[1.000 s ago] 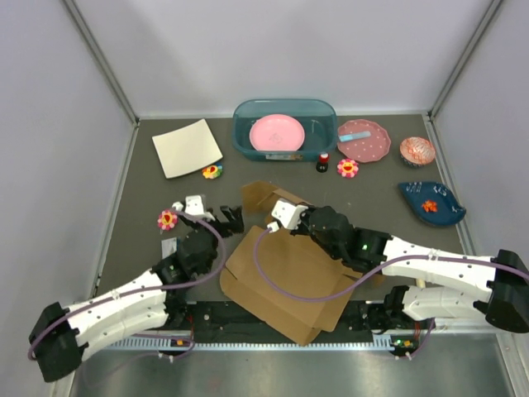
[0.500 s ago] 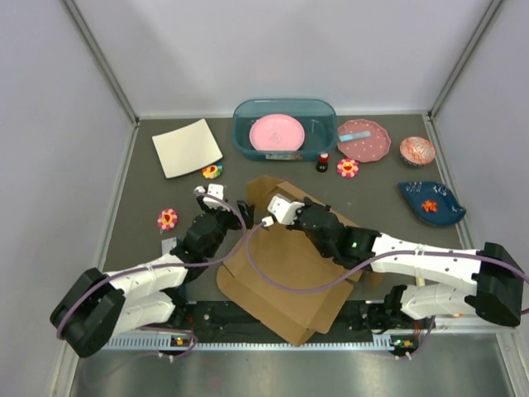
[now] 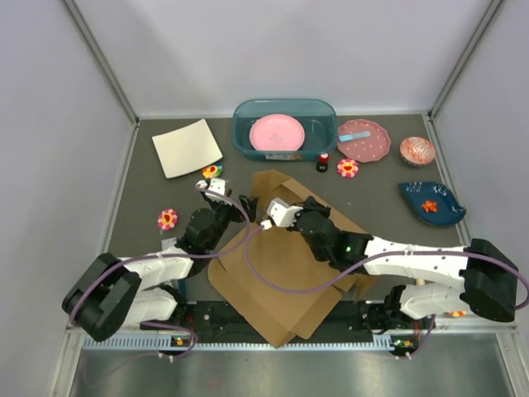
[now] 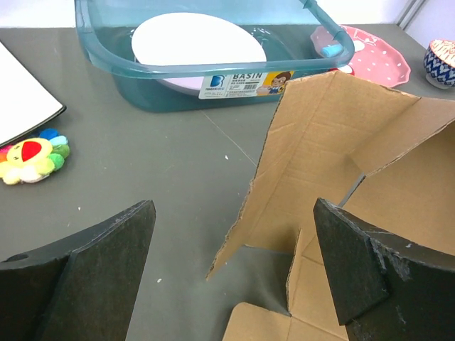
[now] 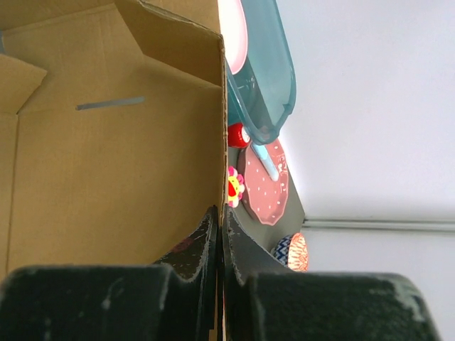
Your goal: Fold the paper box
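Note:
The paper box (image 3: 281,281) is a brown cardboard sheet lying partly folded between the arms, with its far wall raised. My right gripper (image 3: 296,201) is shut on the top edge of that raised wall; in the right wrist view the fingertips (image 5: 220,213) pinch the thin cardboard edge (image 5: 222,142). My left gripper (image 3: 238,204) hovers open at the box's left far corner. In the left wrist view its gripper (image 4: 233,206) stands wide open, and a standing flap (image 4: 320,142) rises between and beyond the fingers without touching them.
A teal basin (image 3: 240,141) holding a pink plate stands at the back. A cream sheet (image 3: 187,147) lies back left. Flower toys (image 3: 212,171) (image 3: 168,219) (image 3: 348,168), a small red bottle (image 3: 323,161), a dotted plate (image 3: 364,141), a patterned cup (image 3: 417,150) and a blue dish (image 3: 430,203) are around.
My left arm has swung forward and right, bringing its open gripper up to the box's left flap. The box has shifted slightly left; the right gripper has kept its pinch.

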Available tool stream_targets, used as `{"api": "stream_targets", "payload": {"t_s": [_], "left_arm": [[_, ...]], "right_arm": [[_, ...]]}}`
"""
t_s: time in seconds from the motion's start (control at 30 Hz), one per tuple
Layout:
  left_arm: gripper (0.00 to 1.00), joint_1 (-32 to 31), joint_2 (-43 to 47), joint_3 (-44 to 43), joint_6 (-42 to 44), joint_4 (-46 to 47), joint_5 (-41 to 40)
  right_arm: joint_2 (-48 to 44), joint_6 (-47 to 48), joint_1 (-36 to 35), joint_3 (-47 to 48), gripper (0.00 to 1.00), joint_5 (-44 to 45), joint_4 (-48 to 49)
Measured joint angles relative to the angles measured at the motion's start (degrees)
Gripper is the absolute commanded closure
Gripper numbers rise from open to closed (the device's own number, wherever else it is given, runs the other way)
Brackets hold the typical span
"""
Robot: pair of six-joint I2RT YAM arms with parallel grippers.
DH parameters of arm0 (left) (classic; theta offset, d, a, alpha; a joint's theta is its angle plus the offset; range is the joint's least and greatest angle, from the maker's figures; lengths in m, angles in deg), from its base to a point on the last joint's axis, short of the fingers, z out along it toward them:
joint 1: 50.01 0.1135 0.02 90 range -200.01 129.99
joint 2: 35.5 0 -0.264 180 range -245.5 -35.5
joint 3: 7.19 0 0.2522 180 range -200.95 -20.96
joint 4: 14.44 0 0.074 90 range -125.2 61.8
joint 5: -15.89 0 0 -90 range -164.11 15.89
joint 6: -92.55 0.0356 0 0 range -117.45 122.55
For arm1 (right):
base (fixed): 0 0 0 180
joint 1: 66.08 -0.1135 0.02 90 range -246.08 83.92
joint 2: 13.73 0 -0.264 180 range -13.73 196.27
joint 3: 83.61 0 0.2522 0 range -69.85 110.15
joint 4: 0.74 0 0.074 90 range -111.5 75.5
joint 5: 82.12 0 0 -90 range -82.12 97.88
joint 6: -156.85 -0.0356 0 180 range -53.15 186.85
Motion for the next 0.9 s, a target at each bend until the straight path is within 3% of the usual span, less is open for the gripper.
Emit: {"api": "stream_targets", "payload": {"t_s": [0.37, 0.47, 0.73, 0.9], "left_arm": [[0.01, 1.1, -3.1, -1.9, 3.5, 3.7, 5.7], [0.09, 1.2, -4.2, -3.0, 4.6, 3.8, 7.1], [0.48, 1.6, -5.5, -3.2, 6.1, 4.0, 8.5], [0.58, 1.6, -5.4, -3.2, 6.5, 3.9, 8.4]], "right_arm": [[-1.4, 3.2, -1.8, -2.1, 1.00, -0.1, 2.4], [-1.2, 4.6, -2.8, -2.8, 1.00, 0.5, 3.9], [-0.4, 7.0, -3.4, -3.2, 1.00, 1.6, 5.9], [-0.3, 7.6, -3.4, -3.3, 1.00, 1.8, 6.3]]}}
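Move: The free edge of the box's upright end flap is about 5 cm ahead of the open left hand and some 2 cm to its right, roughly level. The basin's middle is about 24 cm ahead and 12 cm right, around 10 cm lower; the rainbow flower lies some 11 cm ahead and 10 cm left, about 13 cm down. From the right hand, already clamped on the box's raised wall, that flap edge is some 14 cm left, 5 cm ahead and slightly lower. The left hand eases about 2 cm to its right and 1 cm forward, rising a little and then sinking partly back while turning some 5 to 10 degrees clockwise, so its fingers come to either side of the flap's free edge; over the second half they close to about half open. The right hand keeps its shut grip on the raised wall and draws it about 1 cm back and 1 cm left, turning slightly counter-clockwise. ##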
